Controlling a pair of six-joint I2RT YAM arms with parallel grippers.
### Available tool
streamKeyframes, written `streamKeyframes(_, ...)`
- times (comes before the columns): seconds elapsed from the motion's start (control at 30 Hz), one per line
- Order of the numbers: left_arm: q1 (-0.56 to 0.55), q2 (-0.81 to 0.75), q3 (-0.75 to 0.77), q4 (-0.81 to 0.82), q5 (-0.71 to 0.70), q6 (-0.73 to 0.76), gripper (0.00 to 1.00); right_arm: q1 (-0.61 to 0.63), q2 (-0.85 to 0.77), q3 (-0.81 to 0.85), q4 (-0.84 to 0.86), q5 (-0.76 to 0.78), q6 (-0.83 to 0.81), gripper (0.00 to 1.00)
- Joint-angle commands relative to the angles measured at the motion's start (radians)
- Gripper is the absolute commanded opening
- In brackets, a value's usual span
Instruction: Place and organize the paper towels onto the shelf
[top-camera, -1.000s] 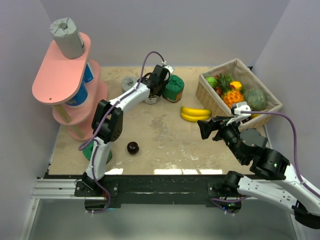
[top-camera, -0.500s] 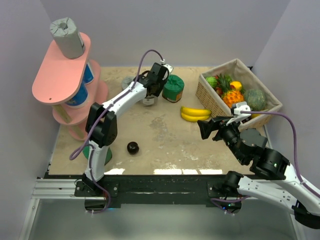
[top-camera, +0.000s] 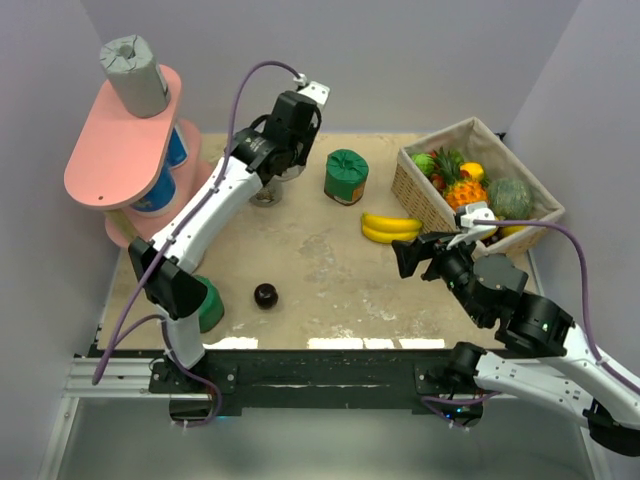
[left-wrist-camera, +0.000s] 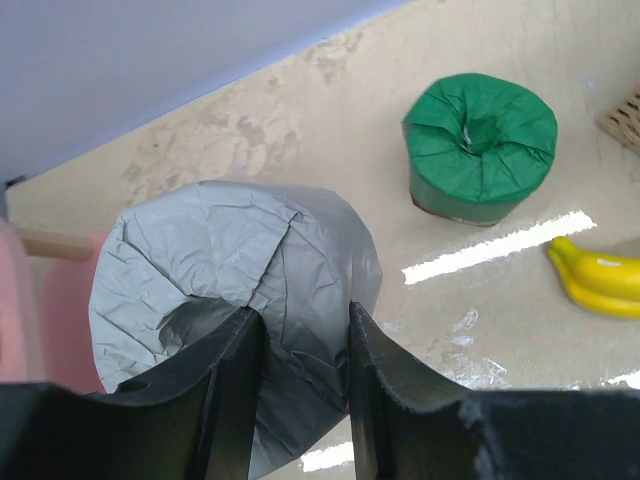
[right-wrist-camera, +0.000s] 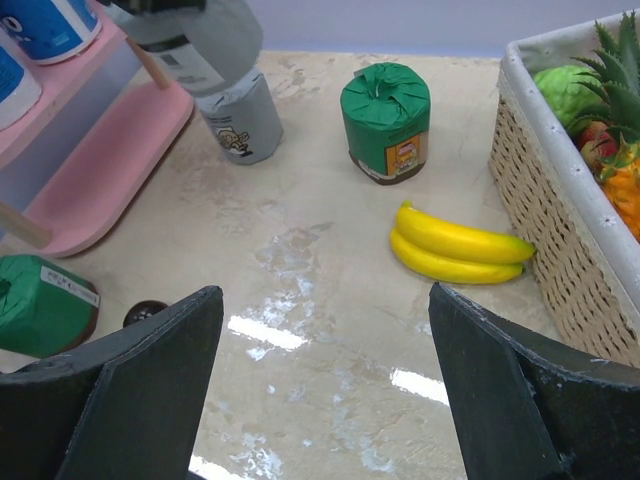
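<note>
My left gripper (left-wrist-camera: 300, 325) is shut on a grey paper towel roll (left-wrist-camera: 220, 250), pinching its crumpled wrap, and holds it in the air (right-wrist-camera: 200, 35) near the back of the table. A second grey roll (right-wrist-camera: 240, 118) stands on the table just below it. One green roll (top-camera: 346, 177) stands mid-back, another (top-camera: 207, 303) by the left arm's base. The pink shelf (top-camera: 115, 160) at the left carries a grey roll (top-camera: 135, 75) on its top board and white-and-blue rolls (top-camera: 160, 190) on the tier below. My right gripper (right-wrist-camera: 325, 292) hovers open and empty over the table.
A bunch of bananas (top-camera: 390, 228) lies right of centre. A wicker basket (top-camera: 470, 125) full of fruit stands at the back right. A small dark ball (top-camera: 265, 295) rests near the front left. Walls close in behind and on both sides.
My left arm has risen from the table and swung back and left, carrying the grey roll up with it, its jaws a little tighter. The right arm has barely moved.
</note>
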Motion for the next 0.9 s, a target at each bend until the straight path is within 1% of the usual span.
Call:
streamKeyframes(0.0,-0.002,-0.104,0.111,-0.097,-0.125,-0.057,0.35,-0.002,0.006,0.016,0.032,0.010,0.005,0.87)
streamKeyframes(0.17,-0.002,-0.171,0.158,-0.134,-0.229,-0.043,0.36,-0.002,0.013,0.024,0.035,0.008,0.010,0.87)
streamKeyframes(0.37,-0.002,-0.227,0.216,-0.160,-0.379,0.015,0.37,-0.002,0.032,0.021,0.046,-0.016,0.026,0.87)
streamKeyframes(0.43,0.001,-0.247,0.221,-0.148,-0.431,0.031,0.36,-0.002,0.035,0.019,0.047,-0.021,0.031,0.87)
streamKeyframes(0.5,0.000,-0.263,0.215,-0.126,-0.470,0.092,0.36,-0.001,0.038,0.024,0.046,-0.022,0.031,0.87)
streamKeyframes(0.63,0.010,-0.279,0.195,-0.085,-0.566,0.143,0.35,-0.001,0.036,0.027,0.041,-0.021,0.031,0.87)
streamKeyframes(0.77,0.042,-0.295,0.195,-0.053,-0.554,0.160,0.34,-0.002,0.030,0.025,0.037,-0.021,0.033,0.87)
streamKeyframes(0.87,0.088,-0.296,0.204,-0.025,-0.565,0.176,0.34,-0.002,0.030,0.030,0.026,-0.016,0.031,0.88)
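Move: The gap on the pink top shelf, this side of the gray roll standing there, lies about 26 cm to the left of my left hand, 4 cm back and 6 cm up; that standing roll is some 24 cm left, 7 cm ahead, 10 cm up. On the table, about 24 cm below, the remaining gray roll is 8 cm ahead and 5 cm left, the far green roll 8 cm ahead and 15 cm right. From my right hand the shelf gap is roughly 20 cm ahead, 51 cm left, 4 cm up. I keep the gray paper roll pinched by its wall in my left hand and carry it up about 17 cm and left about 16, drawing back some 7 cm, towards the pink top shelf. On the way my wrist swings counter-clockwise some 25 degrees and tips the fingers up about 20; the climb eases off near the end. ##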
